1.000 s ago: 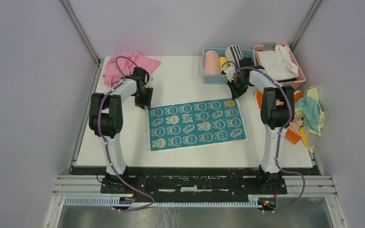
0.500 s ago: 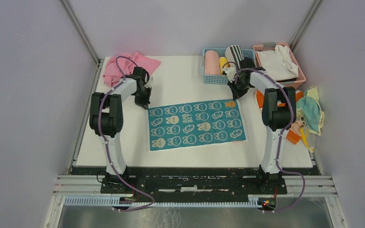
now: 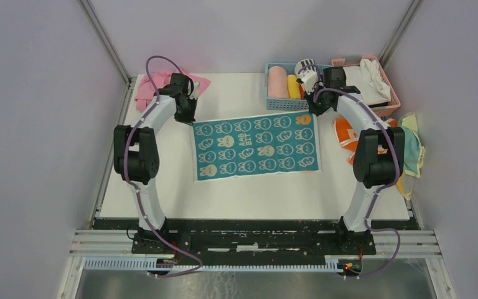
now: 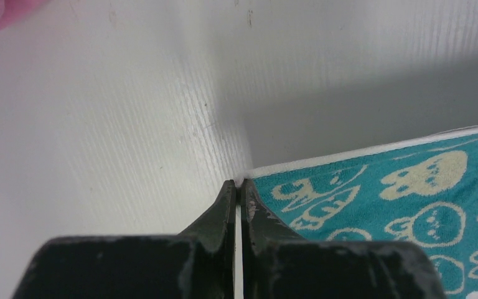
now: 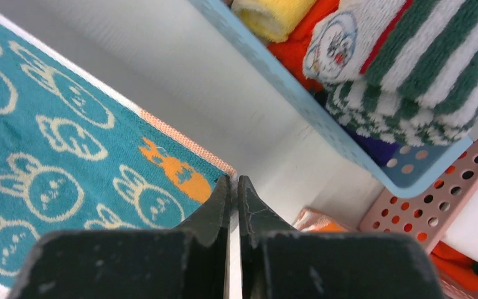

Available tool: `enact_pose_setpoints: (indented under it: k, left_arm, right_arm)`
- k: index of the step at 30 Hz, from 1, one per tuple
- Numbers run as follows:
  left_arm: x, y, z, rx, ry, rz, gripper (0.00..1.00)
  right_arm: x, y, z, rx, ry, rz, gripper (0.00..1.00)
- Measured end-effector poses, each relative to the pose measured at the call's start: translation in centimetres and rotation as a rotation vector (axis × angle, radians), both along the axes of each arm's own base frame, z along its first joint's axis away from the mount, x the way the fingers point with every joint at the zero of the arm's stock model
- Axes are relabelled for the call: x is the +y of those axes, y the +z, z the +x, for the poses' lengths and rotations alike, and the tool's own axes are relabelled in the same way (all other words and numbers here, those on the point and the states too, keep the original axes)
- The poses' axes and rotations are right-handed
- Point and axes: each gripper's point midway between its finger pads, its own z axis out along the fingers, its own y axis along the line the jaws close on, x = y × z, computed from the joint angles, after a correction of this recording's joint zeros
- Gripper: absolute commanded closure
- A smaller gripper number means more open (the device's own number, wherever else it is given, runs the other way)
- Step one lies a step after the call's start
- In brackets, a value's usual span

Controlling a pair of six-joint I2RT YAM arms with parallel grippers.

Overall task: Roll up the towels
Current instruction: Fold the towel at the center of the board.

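A teal towel [image 3: 255, 146] with pale bunny prints lies spread flat in the middle of the white table. My left gripper [image 3: 190, 119] is shut on its far left corner; in the left wrist view the white hem [image 4: 323, 161] runs right into the pinched tips of the left gripper [image 4: 237, 184]. My right gripper [image 3: 315, 112] is shut on the far right corner beside the orange bunny print [image 5: 175, 171], where the right gripper [image 5: 231, 179] nips the edge of the towel [image 5: 50, 156]. The cloth is stretched between the two grippers.
A blue basket [image 3: 280, 104] with rolled towels stands just beyond the right gripper, with a pink basket [image 3: 391, 96] beside it. A pink cloth [image 3: 152, 87] lies at the far left. An orange towel [image 3: 345, 132] and teal-and-yellow towels [image 3: 412, 148] lie at the right edge.
The left gripper has shut on the towel's corner. Both arms have reached farther from the bases, drawing the towel's far edge toward the baskets and straightening it.
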Motion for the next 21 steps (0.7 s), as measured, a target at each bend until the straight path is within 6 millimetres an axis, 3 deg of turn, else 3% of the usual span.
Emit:
enact_pose_setpoints:
  k: [5, 10, 16, 21]
  left_arm:
    - [0.4, 0.9, -2.2, -0.022, 0.000, 0.005, 0.97]
    - [0.4, 3.2, -4.8, -0.084, -0.007, -0.006, 0.97]
    - [0.3, 5.0, -7.2, -0.143, -0.017, -0.019, 0.97]
    - [0.0, 6.1, -7.5, -0.179, -0.024, -0.012, 0.97]
  right_arm:
    - [-0.4, -0.2, -2.6, -0.001, 0.026, -0.024, 0.99]
    - [-0.6, -0.7, -6.1, 0.028, 0.058, -0.044, 0.99]
    - [-0.7, 1.7, -8.3, -0.049, 0.059, -0.036, 0.99]
    - [-1.0, 3.4, -8.5, -0.148, 0.050, -0.039, 0.99]
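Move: Both my hands hold the teal towel by its far corners. The towel's middle lies about 11 cm back and 24 cm right of my left hand, 6 cm lower, and about 11 cm back and 24 cm left of my right hand, 9 cm lower. The pink towel is some 20 cm ahead and 10 cm left of my left hand. From my right hand, the blue basket sits about 17 cm ahead and 6 cm left, and the orange towel about 8 cm back and 18 cm right. I draw both pinched far corners of the teal towel back towards my bases, away from the blue basket and the pink towel, by about 8 cm. My left hand climbs as it comes, some 6 cm in all; my right stays nearly level first, then rises about 3 cm. Both hands tip their fingers up by roughly 10 degrees, grips kept shut. ##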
